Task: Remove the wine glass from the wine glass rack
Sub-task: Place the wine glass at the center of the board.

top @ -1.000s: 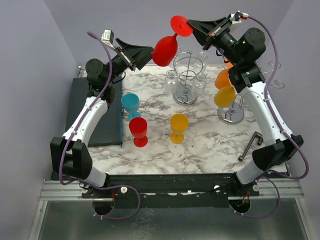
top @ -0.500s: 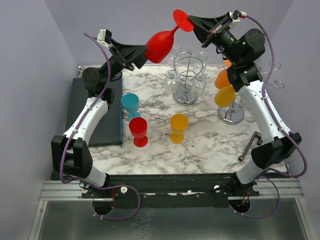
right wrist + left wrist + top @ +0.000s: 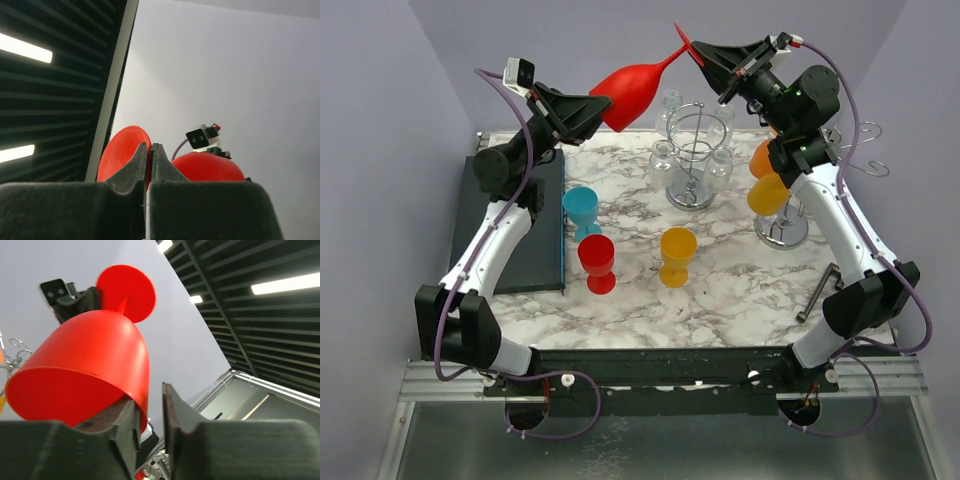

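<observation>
A red wine glass [image 3: 625,88] hangs in the air above the back of the table, lying almost level. My right gripper [image 3: 705,55] is shut on its round foot [image 3: 120,150]. My left gripper [image 3: 600,108] is at the bowl's mouth, with one finger inside the rim and one outside. In the left wrist view the bowl [image 3: 90,365] rests against the left finger, and a gap shows between its wall and the other finger of the gripper [image 3: 150,410]. The wine glass rack [image 3: 782,230] stands at the right with orange and yellow glasses [image 3: 768,190] hanging from it.
A chrome wire stand [image 3: 695,150] with clear glasses is at the back centre. On the marble stand a blue cup [image 3: 582,207], a red goblet [image 3: 597,262] and a yellow goblet [image 3: 677,255]. A dark board [image 3: 520,230] lies left, a black tool [image 3: 820,290] right.
The red glass has risen and tipped from hanging steeply to nearly level. My left jaws have narrowed around the bowl's rim. The right gripper kept hold of the foot.
</observation>
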Controlling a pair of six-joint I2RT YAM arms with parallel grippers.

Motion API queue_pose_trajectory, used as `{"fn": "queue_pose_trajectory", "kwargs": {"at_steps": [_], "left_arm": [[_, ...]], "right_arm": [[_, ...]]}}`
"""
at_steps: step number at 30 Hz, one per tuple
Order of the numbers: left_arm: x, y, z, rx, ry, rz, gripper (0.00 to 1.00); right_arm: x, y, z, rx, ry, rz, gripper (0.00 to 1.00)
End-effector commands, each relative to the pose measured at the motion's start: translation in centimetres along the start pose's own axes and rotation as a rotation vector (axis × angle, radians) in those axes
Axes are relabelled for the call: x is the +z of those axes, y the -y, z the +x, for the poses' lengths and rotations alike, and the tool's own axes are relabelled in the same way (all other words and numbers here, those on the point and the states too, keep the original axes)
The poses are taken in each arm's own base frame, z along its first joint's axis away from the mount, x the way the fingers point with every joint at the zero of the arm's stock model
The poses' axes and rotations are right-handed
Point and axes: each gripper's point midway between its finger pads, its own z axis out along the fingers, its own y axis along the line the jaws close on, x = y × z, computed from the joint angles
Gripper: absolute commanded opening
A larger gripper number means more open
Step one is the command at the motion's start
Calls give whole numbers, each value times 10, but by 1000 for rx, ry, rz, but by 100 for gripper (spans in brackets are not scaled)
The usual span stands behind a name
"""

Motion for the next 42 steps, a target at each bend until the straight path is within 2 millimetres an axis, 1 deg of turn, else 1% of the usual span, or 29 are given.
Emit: {"fn": "queue_pose_trajectory", "kwargs": {"at_steps": [1,2,3,4,5,8,9,10,11,12,13,14,15,16,17,18,19,22,25,29,34,37,42], "left_arm": [[-2,36,8,58,-6,86,15],[-2,35,9,57,-8,80,9],[-2,34,9,56,-10,69,2],[-2,33,11,63,-15,57,0],[-2,30,11,68,-13,32,0],[-3,20,12,102,-11,-74,0],[-4,13,12,128,-5,-131,0],[-5,11,12,151,0,-180,0],[-8,3,10,173,10,-248,0],[-11,-1,9,199,21,-305,0],[-16,-10,7,217,33,-387,0],[-23,-20,6,232,37,-467,0],[-27,-24,4,253,39,-525,0],[-37,-35,5,256,31,-603,0],[-42,-39,6,266,26,-652,0],[-52,-49,7,269,15,-721,0],[-57,-52,9,278,2,-769,0],[-80,-66,16,309,-32,-928,0],[-99,-77,22,346,-71,-1071,0],[-116,-91,37,420,-161,-1237,0],[-128,-114,57,505,-292,-1399,0],[-134,-130,61,553,-346,-1482,0],[-138,-157,70,570,-443,-1537,0]], "right_arm": [[-11,-4,13,-65,-28,16,1],[-13,-2,13,-90,-19,31,2],[-15,1,11,-114,-4,62,8],[-17,0,9,-159,19,86,18],[-21,0,6,-203,44,115,31],[-36,1,-4,-324,127,213,60],[-42,-2,-8,-380,159,239,65],[-48,-2,-12,-420,184,274,71],[-55,-6,-17,-476,215,306,75],[-62,-6,-21,-514,237,346,79],[-69,-5,-26,-557,261,389,82],[-75,-7,-28,-595,275,412,85],[-81,-7,-32,-639,285,448,87],[-85,-9,-35,-679,293,474,90],[-90,-7,-37,-711,297,509,92],[-93,-7,-39,-749,293,532,95],[-97,-7,-40,-772,289,559,100],[-105,2,-42,-835,257,624,100],[-112,13,-42,-858,232,670,100],[-118,26,-43,-879,205,711,100],[-122,33,-41,-889,187,724,100],[-124,35,-39,-894,176,729,100],[-128,37,-41,-906,173,751,100]]}}
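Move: The red wine glass hangs sideways in the air, its foot pinched in my right hand and its rim between my left fingers; its middle is about 8 cm right, 4 cm ahead and 2 cm above my left hand, and some 6 cm left, 4 cm back and 1 cm below my right. From my left hand, the blue glass stands roughly 8 cm left, 5 cm back; the standing red glass 5 cm left, 16 cm back; both about 37 cm down. The clear-glass rack is 16 cm right, 7 cm ahead, 30 cm down. I pinch the red glass's bowl wall near the rim with my left fingers, then open my right hand wide off its foot and draw it about 10 cm right and nearly as far down, its fingers tipping down. Keeping the pinch, I then lower my left hand some 20 cm towards the standing blue and red glasses, swinging its fingers from upward to forward and down. ##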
